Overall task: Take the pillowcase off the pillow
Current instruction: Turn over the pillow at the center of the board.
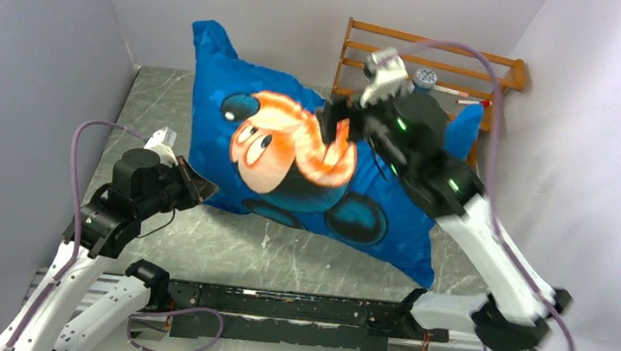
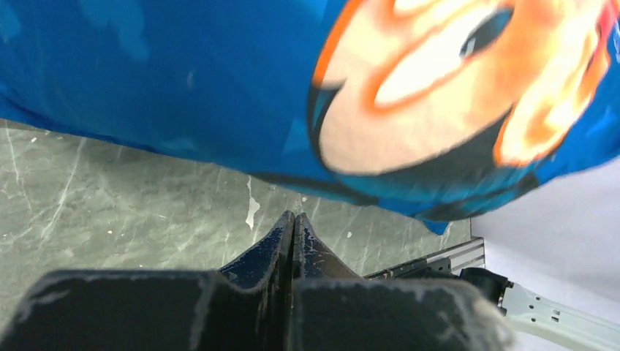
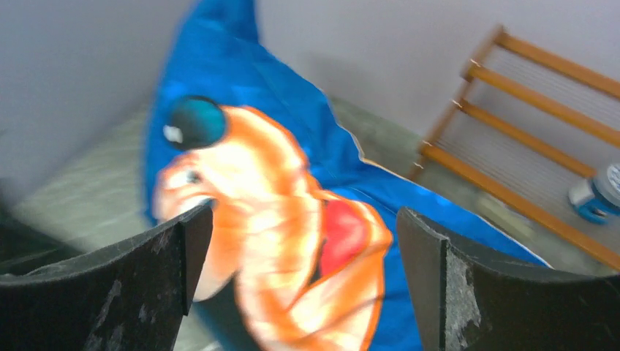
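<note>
The pillowcase (image 1: pixel 324 177), bright blue with a cartoon mouse print, covers a plump shape that lies slanted across the grey table (image 1: pixel 298 257). The pillow itself is hidden inside it. My left gripper (image 1: pixel 199 186) is at the case's lower left edge. In the left wrist view its jaws (image 2: pixel 294 219) are shut tip to tip with nothing between them, and the pillowcase (image 2: pixel 219 88) hangs just beyond them. My right gripper (image 1: pixel 340 129) hovers over the mouse print near the case's top. Its jaws (image 3: pixel 303 219) stand wide open, with the pillowcase (image 3: pixel 292 241) below the gap.
A wooden rack (image 1: pixel 440 67) leans on the back wall at the right, with a small round blue-and-white roll (image 3: pixel 598 191) by it. Grey walls close in the table left, right and behind. A black rail (image 1: pixel 276 305) runs along the near edge.
</note>
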Controlling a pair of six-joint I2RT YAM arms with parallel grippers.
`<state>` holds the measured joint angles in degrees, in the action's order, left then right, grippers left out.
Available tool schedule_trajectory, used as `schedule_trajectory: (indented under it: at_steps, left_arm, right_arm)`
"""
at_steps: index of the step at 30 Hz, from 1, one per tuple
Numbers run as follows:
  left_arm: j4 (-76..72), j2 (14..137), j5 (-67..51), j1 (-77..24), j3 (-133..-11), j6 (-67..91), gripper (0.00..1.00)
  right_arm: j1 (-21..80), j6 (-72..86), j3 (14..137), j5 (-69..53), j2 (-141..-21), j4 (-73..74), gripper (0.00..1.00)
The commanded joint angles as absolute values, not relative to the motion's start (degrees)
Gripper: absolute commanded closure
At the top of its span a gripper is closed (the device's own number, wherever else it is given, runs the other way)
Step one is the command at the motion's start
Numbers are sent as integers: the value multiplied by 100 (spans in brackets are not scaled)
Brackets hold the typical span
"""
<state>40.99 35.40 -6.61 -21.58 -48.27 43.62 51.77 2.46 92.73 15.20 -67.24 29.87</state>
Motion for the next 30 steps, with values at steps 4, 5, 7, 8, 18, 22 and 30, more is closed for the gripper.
schedule_trajectory:
  at_steps: [4,5,7,8,18,22,30]
  left_arm:
    - [4002,3743,-988,-2171,-4949,4394,95]
    - [4063,3721,-977,-2171,-4998,4380,95]
    - [4278,3607,-871,-2171,-5043,4349,95]
    - [4385,3538,-803,-2171,-5052,4341,93]
    - [4118,3195,-923,-2171,-5109,4313,34]
    - [3287,3390,-1338,-2167,-5316,4449,6]
    - [2891,3968,-1278,-2171,-5800,4306,3]
  right_arm:
    - [2705,133,10750,-1687,-10645,5074,6]
    - [2753,-70,11153,-2274,-11077,5421,14]
    - [2945,-14,11140,-2733,-11330,5284,27]
    - [3042,-9,10973,-2716,-11286,5138,36]
    - [3652,875,8712,-2147,-9189,3630,100]
    - [4282,1220,7534,-2201,-8269,3073,100]
    - [5255,1707,6006,-2816,-7410,2401,100]
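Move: The far edge of the pillow, where the right hand will next shut, lies about 20 cm ahead of that open hand, 2 cm to its left and some 28 cm below. The pillow's upstanding left far corner is about 25 cm ahead, 26 cm left and 18 cm below; the wooden rack is about 28 cm ahead, 22 cm right and 33 cm below. From the left hand, the same far edge is about 26 cm ahead, 23 cm right and 7 cm below. Forward and steeply down, the open right hand swoops some 20 cm out over the pillow, tipping about 35 degrees downward, and pinches the far edge. Then it pulls the cloth back towards the base by about 25 cm, rising a little first and swinging counter-clockwise. The left hand meanwhile opens from shut, barely shifting, then lifts about 8 cm beside the pillow's left end. ##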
